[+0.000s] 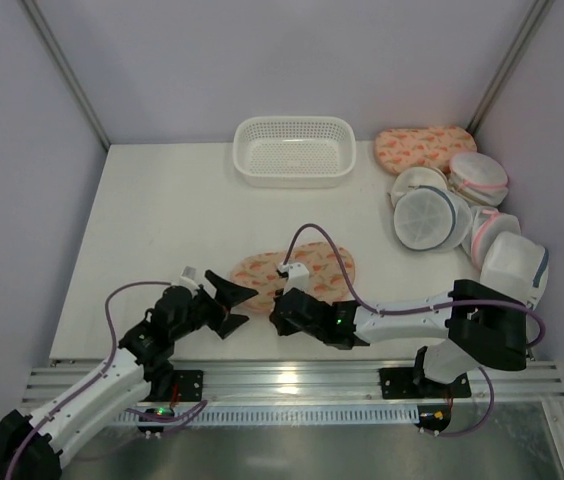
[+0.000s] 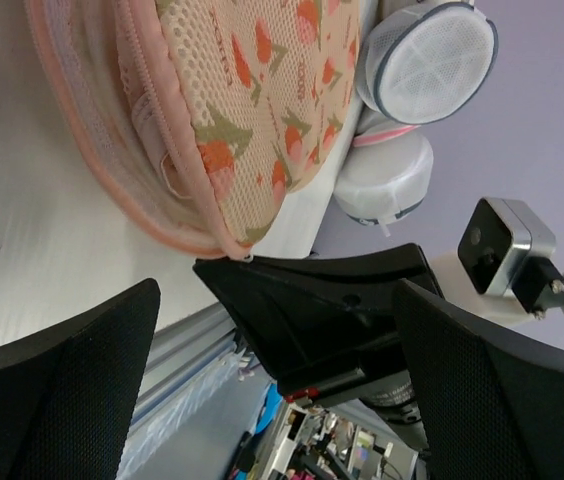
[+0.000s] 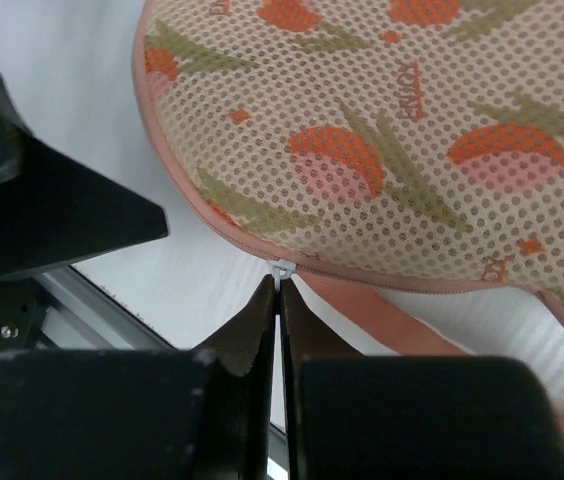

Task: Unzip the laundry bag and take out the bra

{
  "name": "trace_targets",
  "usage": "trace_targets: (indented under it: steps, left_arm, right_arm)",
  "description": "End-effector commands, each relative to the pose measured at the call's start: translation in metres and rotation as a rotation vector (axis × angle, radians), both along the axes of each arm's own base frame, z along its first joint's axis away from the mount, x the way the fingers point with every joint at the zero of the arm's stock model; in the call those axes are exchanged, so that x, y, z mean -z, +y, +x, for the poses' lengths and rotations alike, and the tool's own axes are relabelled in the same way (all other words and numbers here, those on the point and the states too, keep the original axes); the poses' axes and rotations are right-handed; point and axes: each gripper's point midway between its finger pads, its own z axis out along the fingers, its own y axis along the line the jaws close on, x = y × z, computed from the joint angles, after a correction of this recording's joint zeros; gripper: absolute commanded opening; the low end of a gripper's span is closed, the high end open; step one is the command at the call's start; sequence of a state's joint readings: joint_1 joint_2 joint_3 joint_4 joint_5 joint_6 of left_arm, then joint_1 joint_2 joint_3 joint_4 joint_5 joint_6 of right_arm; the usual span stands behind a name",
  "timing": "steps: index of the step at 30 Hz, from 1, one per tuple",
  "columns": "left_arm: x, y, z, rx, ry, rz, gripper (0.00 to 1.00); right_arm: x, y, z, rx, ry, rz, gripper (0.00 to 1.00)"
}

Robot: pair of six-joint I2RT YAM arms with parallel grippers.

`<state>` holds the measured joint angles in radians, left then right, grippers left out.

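Observation:
The laundry bag (image 1: 302, 268), cream-peach mesh with an orange-red print, lies flat near the table's front. My right gripper (image 3: 281, 287) is shut on its small white zipper pull (image 3: 282, 268) at the near edge. In the right wrist view the pink zipper edging (image 3: 402, 318) splits apart to the right of the pull. My left gripper (image 1: 242, 305) stands open just left of the bag, with nothing between its fingers (image 2: 62, 385). In the left wrist view the bag (image 2: 262, 90) gapes along its side. Pale pink fabric with a small ring (image 2: 152, 135) shows in the gap, apparently the bra.
A white basket (image 1: 294, 150) stands at the back centre. A second printed bag (image 1: 424, 148) and several round white mesh bags (image 1: 452, 210) are piled at the back right. The aluminium rail (image 1: 292, 378) runs along the near edge.

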<state>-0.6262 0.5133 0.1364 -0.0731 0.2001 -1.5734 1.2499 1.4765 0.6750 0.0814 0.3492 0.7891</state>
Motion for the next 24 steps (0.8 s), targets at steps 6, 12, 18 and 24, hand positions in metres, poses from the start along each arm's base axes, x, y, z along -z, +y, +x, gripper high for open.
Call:
trace_targets:
  steps: [6,12,18,24]
  left_arm:
    - [-0.019,-0.018,0.034,-0.038,-0.055,-0.039,0.99]
    - [-0.001,-0.023,0.043,-0.034,-0.022,0.003,0.99]
    - [-0.001,-0.023,0.051,-0.054,-0.048,0.017,0.76]
    - [-0.004,-0.015,0.057,-0.092,-0.085,0.056,0.27]
  right_arm:
    - [-0.042,0.030,-0.010,-0.143,-0.057,0.184,0.04]
    - [-0.044,0.030,-0.015,-0.173,-0.060,0.195,0.04]
    - [-0.042,0.025,-0.017,-0.183,-0.055,0.184,0.04]
    - [-0.032,0.009,-0.012,-0.131,-0.046,0.092,0.04]
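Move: Ahead of the wide-open left hand, by about 5 cm, is the laundry bag's raised left edge, 2 cm to the right and 3 cm down. The zipper pull, already pinched in the right fingers, is roughly 6 cm right, 2 ahead and 4 below; the bag's middle is some 8 ahead, 10 right and 7 below. From the right hand, that left edge is 3 cm ahead, 4 left and 1 up. Reaching forward about 4 cm and dipping nearly 3, the left hand brings its open fingers around the laundry bag's left edge, one above and one below, then closes them to about a third open to grip the zipper edges. Meanwhile the right hand keeps its pinch on the zipper pull, easing back, up and left by a couple of centimetres each and turning some 10 degrees counter-clockwise. ##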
